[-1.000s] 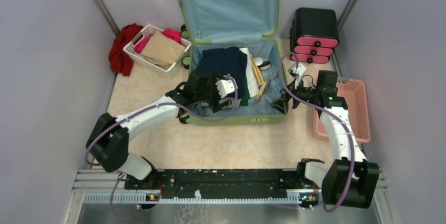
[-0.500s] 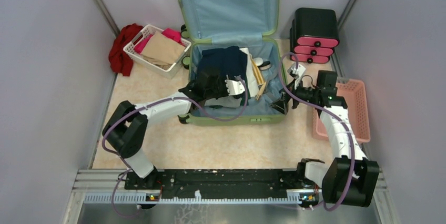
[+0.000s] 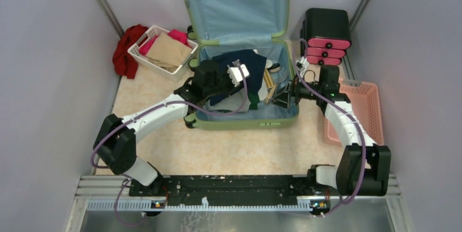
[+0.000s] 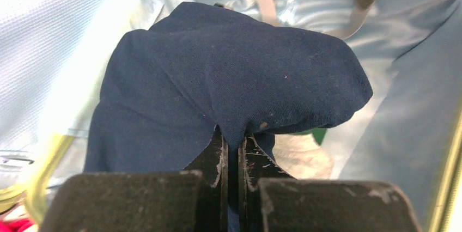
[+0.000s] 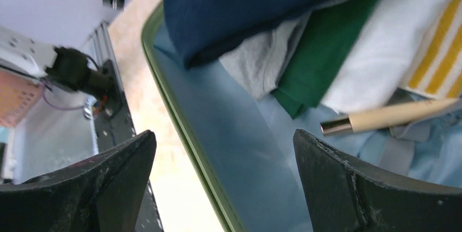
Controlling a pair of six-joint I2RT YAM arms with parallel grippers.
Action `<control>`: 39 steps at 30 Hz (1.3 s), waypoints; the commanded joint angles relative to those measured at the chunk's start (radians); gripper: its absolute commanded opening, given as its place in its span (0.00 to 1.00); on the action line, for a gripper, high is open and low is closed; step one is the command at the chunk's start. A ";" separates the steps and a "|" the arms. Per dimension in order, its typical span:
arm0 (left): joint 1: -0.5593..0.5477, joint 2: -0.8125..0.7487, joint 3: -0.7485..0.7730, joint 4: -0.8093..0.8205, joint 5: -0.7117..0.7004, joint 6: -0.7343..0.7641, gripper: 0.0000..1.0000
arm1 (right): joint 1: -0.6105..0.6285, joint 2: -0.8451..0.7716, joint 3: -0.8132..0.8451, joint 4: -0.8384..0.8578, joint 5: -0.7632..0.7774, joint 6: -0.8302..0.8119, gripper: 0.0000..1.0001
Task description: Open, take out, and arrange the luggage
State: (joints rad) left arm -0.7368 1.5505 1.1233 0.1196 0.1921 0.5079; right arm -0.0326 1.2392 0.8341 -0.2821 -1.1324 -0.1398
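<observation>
The light-green luggage (image 3: pixel 245 124) lies open, its blue-lined lid (image 3: pixel 239 3) standing up at the back. My left gripper (image 3: pixel 215 82) is shut on a navy cloth (image 4: pixel 229 74) and holds it lifted over the luggage's left half; the cloth also shows in the top view (image 3: pixel 231 68). Under it lie grey (image 5: pixel 261 66), green (image 5: pixel 321 58) and white-and-yellow folded clothes (image 5: pixel 414 41). A beige pen with a metal tip (image 5: pixel 381 117) lies on the lining. My right gripper (image 3: pixel 283 98) is open and empty over the luggage's right front corner.
A white basket (image 3: pixel 163 52) with tan and pink cloths stands back left, with a red cloth (image 3: pixel 124 52) beside it. A black-and-pink drawer box (image 3: pixel 326 36) stands back right. A pink plastic basket (image 3: pixel 370 112) lies right of the luggage.
My left gripper has moved back and up, lifting the navy cloth off the pile. My right gripper has moved left and in over the luggage's right side.
</observation>
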 commanded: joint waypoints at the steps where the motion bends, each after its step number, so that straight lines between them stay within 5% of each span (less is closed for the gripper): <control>1: 0.007 -0.024 0.018 0.089 0.148 -0.197 0.00 | 0.026 0.039 0.052 0.445 0.071 0.544 0.95; 5: 0.016 -0.021 -0.013 0.151 0.191 -0.287 0.00 | 0.074 0.089 0.033 0.618 0.298 0.912 0.99; 9: 0.028 -0.011 -0.033 0.194 0.227 -0.364 0.00 | 0.112 0.161 0.085 0.515 0.433 1.005 0.99; 30: 0.042 0.010 -0.114 0.293 0.358 -0.488 0.00 | 0.221 0.382 0.077 0.731 0.330 1.385 0.99; 39: 0.043 -0.018 -0.145 0.225 0.321 -0.424 0.00 | 0.193 0.338 0.069 0.722 0.377 1.333 0.70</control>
State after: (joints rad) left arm -0.6930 1.5635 0.9962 0.3363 0.4973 0.0540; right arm 0.1791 1.6238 0.8715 0.3904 -0.7818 1.2190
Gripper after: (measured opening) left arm 0.038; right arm 0.745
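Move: The left hand still pinches the navy cloth, whose middle lies about 3 cm ahead of that hand, 1 cm to its left and 5 cm below. From the open right hand, the cloth's middle is some 9 cm ahead and 14 cm left, about 3 cm lower. Below the right hand by roughly 10 cm are the yellow-striped towel, 8 cm ahead and 3 cm left, and the green cloth, 1 cm ahead and 8 cm left. The right hand swings up and forward over the yellow-striped towel towards the navy cloth, rising about 3 cm and then sinking again, and works to the left to end some 10 cm farther out and 7 cm left, rolling about 60 degrees so that its wide-open fingers straddle the loose part of the cloth before they begin to close. Meanwhile the left hand keeps its pinch and carries the cloth about 4 cm back and slightly right, sinking a little towards the end, its wrist turning some 30 degrees, mostly a roll. ##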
